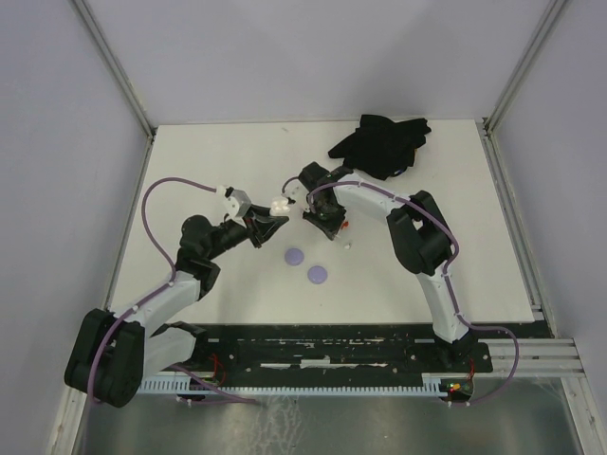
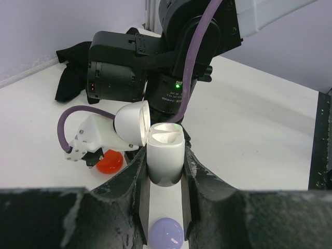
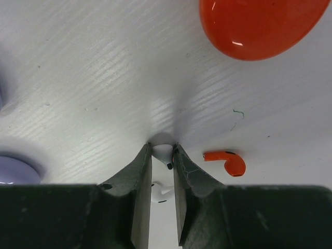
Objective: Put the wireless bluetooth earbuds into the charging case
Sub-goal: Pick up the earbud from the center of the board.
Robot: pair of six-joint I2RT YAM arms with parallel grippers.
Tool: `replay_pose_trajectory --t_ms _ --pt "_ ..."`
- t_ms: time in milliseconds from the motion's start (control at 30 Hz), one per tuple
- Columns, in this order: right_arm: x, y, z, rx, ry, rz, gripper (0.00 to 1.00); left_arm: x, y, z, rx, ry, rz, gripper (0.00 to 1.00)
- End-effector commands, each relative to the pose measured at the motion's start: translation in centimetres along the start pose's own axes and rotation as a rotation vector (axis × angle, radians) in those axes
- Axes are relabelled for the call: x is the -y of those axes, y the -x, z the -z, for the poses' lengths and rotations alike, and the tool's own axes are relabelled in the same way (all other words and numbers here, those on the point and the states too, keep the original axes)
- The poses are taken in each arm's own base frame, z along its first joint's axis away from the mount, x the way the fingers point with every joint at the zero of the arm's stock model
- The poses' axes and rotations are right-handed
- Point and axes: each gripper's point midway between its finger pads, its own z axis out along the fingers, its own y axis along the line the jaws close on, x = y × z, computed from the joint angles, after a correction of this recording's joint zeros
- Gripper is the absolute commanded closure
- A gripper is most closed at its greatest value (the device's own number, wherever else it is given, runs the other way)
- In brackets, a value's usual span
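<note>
My left gripper [image 2: 165,174] is shut on the white charging case [image 2: 165,158] and holds it upright above the table, its lid [image 2: 132,128] flipped open to the left. In the top view the case [image 1: 278,204] sits between the two arms. My right gripper [image 3: 163,151] points down at the table, its fingertips pressed on either side of a white earbud [image 3: 162,152]. A second white earbud [image 3: 158,191] lies on the table to the front right of this gripper. A red earbud [image 3: 225,160] lies just right of the right finger. In the top view the right gripper [image 1: 327,227] is beside the case.
A red disc [image 3: 259,23] lies beyond the right gripper, also seen as the red disc [image 2: 110,162] left of the case. Two lavender discs [image 1: 295,255] [image 1: 317,274] lie in front of the grippers. A black cloth [image 1: 379,142] is heaped at the back.
</note>
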Motion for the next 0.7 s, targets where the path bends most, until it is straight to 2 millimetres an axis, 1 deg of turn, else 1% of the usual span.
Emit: replay_pose_trajectory --t_ms 0,100,167,200,267,433,567,600,667 --pt "0.7 0.9 2.2 0.042 -0.051 -0.063 0.76 0.1 2.5 -0.2 0.077 0.000 -0.080 0.97" --pt "0.8 1.4 4.0 0.094 -0.076 -0.132 0.79 0.1 2.8 -0.1 0.088 0.002 -0.083 0.97" --pt "1.0 1.6 5.4 0.129 -0.102 -0.180 0.79 0.2 3.0 0.0 0.099 0.001 -0.083 0.97" --pt "1.3 1.8 6.5 0.153 -0.129 -0.207 0.79 0.3 3.2 0.0 0.110 -0.001 -0.084 0.97" --pt "1.4 1.9 8.2 0.187 -0.153 -0.254 0.79 0.5 3.5 0.1 0.124 -0.006 -0.088 0.97" --pt "1.2 2.6 13.3 0.318 -0.203 -0.346 0.79 1.0 4.4 0.3 0.166 -0.020 -0.106 0.97" --pt "0.6 3.5 17.8 0.453 -0.232 -0.423 0.79 1.5 4.8 0.4 0.192 -0.045 -0.128 0.97" --pt "0.4 3.7 19.3 0.494 -0.238 -0.437 0.79 1.7 5.1 0.4 0.204 -0.050 -0.140 0.97" --pt "0.0 4.1 21.4 0.563 -0.256 -0.453 0.79 1.9 5.3 0.4 0.214 -0.061 -0.157 0.97"
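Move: The right fingers already pinch the white earbud at the board. The open white case, in the left fingers, is about 11 cm left of the right hand, 6 cm back and 20 cm up. The orange earbud lies some 3 cm ahead and 3 cm right of the right hand, the other white earbud 3 cm back and 4 cm right, and the red disc 7 cm ahead and 4 cm left. From the left hand, the case is right at its fingertips. Right hand lifts its pinched earbud straight up about 17 cm, towards the case, twisting clockwise; left raises the case slightly. ##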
